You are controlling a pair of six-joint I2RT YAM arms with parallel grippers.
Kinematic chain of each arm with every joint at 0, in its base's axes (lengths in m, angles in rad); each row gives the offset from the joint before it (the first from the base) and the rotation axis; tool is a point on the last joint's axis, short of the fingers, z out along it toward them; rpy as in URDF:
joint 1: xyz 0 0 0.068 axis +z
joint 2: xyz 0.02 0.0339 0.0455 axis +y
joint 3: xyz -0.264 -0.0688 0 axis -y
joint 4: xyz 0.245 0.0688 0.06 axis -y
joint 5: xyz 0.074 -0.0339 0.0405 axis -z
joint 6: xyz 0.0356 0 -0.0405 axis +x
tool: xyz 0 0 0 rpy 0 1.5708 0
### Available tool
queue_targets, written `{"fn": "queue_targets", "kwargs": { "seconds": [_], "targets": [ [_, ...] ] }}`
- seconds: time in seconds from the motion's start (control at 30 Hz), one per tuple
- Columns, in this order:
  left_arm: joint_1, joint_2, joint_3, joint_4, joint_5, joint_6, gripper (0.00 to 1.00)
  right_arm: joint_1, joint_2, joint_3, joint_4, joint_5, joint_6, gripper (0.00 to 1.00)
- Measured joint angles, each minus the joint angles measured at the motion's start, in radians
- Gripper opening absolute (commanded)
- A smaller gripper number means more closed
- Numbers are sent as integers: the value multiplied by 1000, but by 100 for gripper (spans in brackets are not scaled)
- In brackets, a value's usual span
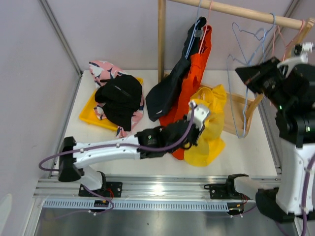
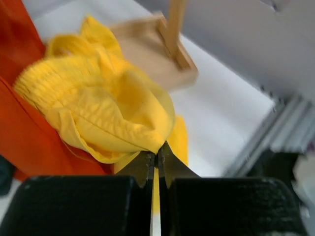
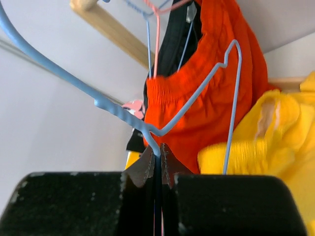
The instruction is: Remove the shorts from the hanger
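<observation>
My left gripper (image 1: 203, 119) (image 2: 157, 152) is shut on a fold of the yellow shorts (image 1: 209, 135) (image 2: 98, 103), which hang from it above the middle of the table. My right gripper (image 1: 238, 71) (image 3: 158, 150) is shut on the twisted neck of a blue wire hanger (image 1: 231, 93) (image 3: 197, 98) just right of the yellow cloth. The orange-red shorts (image 1: 196, 73) (image 3: 206, 98) and a dark pair (image 1: 170, 88) hang from hangers on the wooden rod (image 1: 236, 11). A pink printed pair (image 1: 106, 71) and a black pair (image 1: 120, 98) lie at the left.
A yellow tray (image 1: 88, 112) holds the pink and black pairs. The rack's wooden post (image 1: 161, 39) and base (image 1: 238, 115) (image 2: 147, 49) stand behind the yellow shorts. Several bare wire hangers (image 1: 266, 34) hang at the rod's right end. Grey walls close in the table.
</observation>
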Motion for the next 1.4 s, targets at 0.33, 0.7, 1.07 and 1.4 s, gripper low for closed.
{"fn": "queue_targets", "kwargs": {
  "seconds": [0.33,0.7,1.07,1.4],
  "targets": [
    [-344,-446,-505,-79,-143,-180,0,-61,395,217,140,106,-30,0],
    [-468,-496,-584,-138,-288,-332,0,-90,515,252,294,133,-6,0],
    [-450,-457,-344,-320,-377,-282,0,-159,503,123,375,94,15,71],
    [277,-525,44,-440,-247,13,0,-164,299,-236,415,3,20,99]
  ]
}}
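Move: The left hand grips the yellow shorts; the pile in the yellow basket lies about 24 cm ahead, 36 cm left and 27 cm below. The hanging orange shorts are some 16 cm ahead and 3 cm left, the dark shorts 17 cm ahead and 12 cm left, both about level. The right hand holds the empty blue hanger; the rail stretch for it is roughly 14 cm ahead, 8 cm right and 8 cm above, with the orange shorts 10 cm ahead, 20 cm left and 15 cm lower. Back about 15 cm, left and down goes the left hand, still pinching the yellow shorts; it pauses, then sweeps forward, left and up towards the basket, turning some 30 degrees counter-clockwise. The right hand carries the blue hanger forward and somewhat right under the rail, opens wide to let go, then sinks and backs off. ##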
